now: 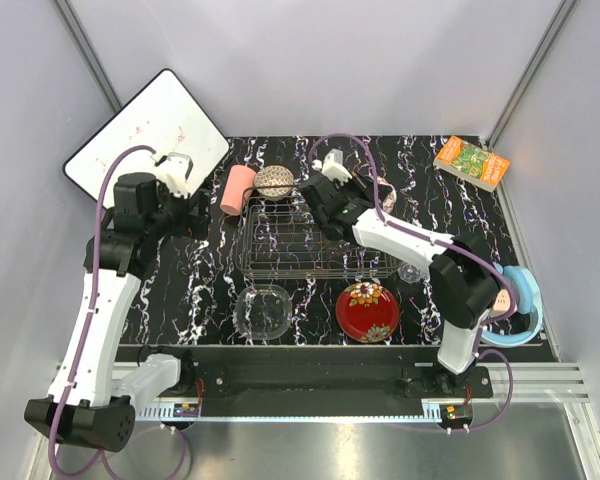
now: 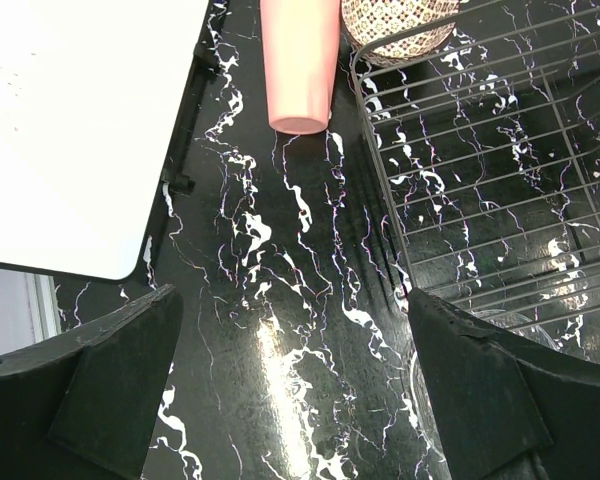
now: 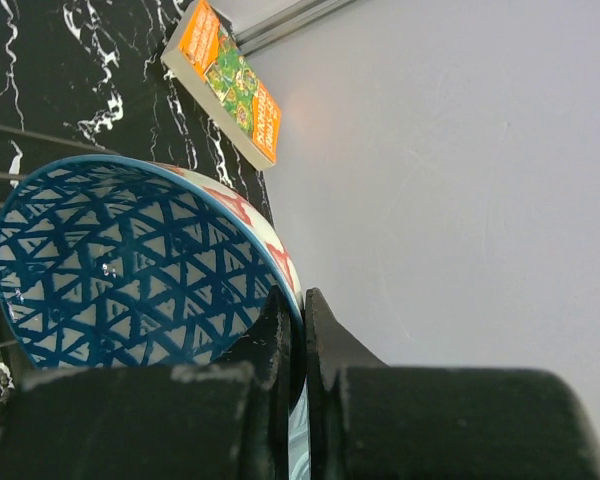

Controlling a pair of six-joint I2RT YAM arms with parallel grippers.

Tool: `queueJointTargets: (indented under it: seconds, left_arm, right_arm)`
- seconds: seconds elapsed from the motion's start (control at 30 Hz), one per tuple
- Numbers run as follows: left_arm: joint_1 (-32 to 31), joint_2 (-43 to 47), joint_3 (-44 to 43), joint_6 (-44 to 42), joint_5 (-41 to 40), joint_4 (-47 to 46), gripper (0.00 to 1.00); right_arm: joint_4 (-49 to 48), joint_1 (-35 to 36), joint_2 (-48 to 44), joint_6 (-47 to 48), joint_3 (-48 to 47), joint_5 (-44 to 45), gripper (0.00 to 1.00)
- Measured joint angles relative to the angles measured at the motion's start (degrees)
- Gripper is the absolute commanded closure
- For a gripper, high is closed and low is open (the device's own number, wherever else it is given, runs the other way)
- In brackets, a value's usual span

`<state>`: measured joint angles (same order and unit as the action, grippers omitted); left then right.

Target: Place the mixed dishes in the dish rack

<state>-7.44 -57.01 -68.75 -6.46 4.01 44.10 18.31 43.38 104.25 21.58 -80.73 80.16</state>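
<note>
The dish rack (image 1: 300,243) is a silver wire basket at the table's middle. My right gripper (image 1: 365,192) hangs over its back right corner, shut on the rim of the blue patterned bowl (image 3: 120,270), one finger inside and one outside (image 3: 302,310). That bowl is tilted on edge. A beige patterned bowl (image 1: 274,182) rests at the rack's back left corner, and the pink cup (image 1: 237,189) lies on its side beside it. My left gripper (image 1: 202,212) is open and empty (image 2: 295,400), left of the rack (image 2: 480,150) and short of the cup (image 2: 300,60). Clear glass bowl (image 1: 263,311) and red floral plate (image 1: 367,310) sit in front of the rack, and small glass by its front right corner.
A white board (image 1: 145,135) lies at the back left, close to the left arm. A green-orange book (image 1: 471,162) is at the back right. Blue headphones (image 1: 520,305) sit at the right edge, by the right arm's elbow.
</note>
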Motion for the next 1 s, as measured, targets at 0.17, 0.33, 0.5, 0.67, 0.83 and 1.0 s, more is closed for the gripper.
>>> queueJointTargets:
  seconds: [0.17, 0.33, 0.5, 0.67, 0.83, 1.0]
  left_arm:
    - [0.0, 0.42, -0.04, 0.0, -0.04, 0.02, 0.01]
    - [0.0, 0.59, -0.24, -0.02, -0.13, 0.33, 0.01]
    - [0.0, 0.79, -0.68, -0.02, -0.11, 0.39, 0.01]
    - [0.0, 0.79, -1.42, -0.07, -0.09, 0.52, 0.01]
    - [0.0, 0.87, -1.81, -0.42, -0.09, 1.05, 0.01]
    - [0.0, 1.05, -1.86, -0.63, -0.02, 1.38, 0.01]
  right_arm:
    - [0.0, 0.09, 2.36, -1.01, 0.31, -0.11, 1.0]
    - [1.05, 0.09, 4.7, -3.63, 0.31, -0.31, 1.0]
    - [10.43, 0.07, 8.55, -13.16, -1.92, -2.14, 1.0]
    - [24.15, -0.35, 14.8, -25.88, -7.91, -5.07, 1.0]
    - [34.67, -0.39, 17.42, -35.87, -11.91, -6.19, 0.77]
    - [39.52, -0.39, 17.59, -40.92, -12.7, -7.74, 0.43]
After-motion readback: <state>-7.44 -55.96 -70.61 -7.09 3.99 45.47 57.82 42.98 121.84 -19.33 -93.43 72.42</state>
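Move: The right gripper holds the blue-patterned bowl by its rim over the dish rack; its place, the rack's right end, lies about 14 cm straight below this hand and roughly 1 cm to its right. The clear glass stands some 10 cm to the hand's right, 6 cm back and 18 cm down; the red plate lies about 17 cm back, level sideways and 22 cm down. From the left hand that end of the rack is roughly 38 cm right, 9 cm ahead and 19 cm down. Lower the right gripper about 10 cm almost straight down into the right end of the dish rack, keeping the pinch on the bowl's rim and tipping the fingers some 10 degrees downward as the bowl goes in among the wires. Stop the descent there, then open the fingers to a little under half so they let go of the rim, easing back about a centimetre. ##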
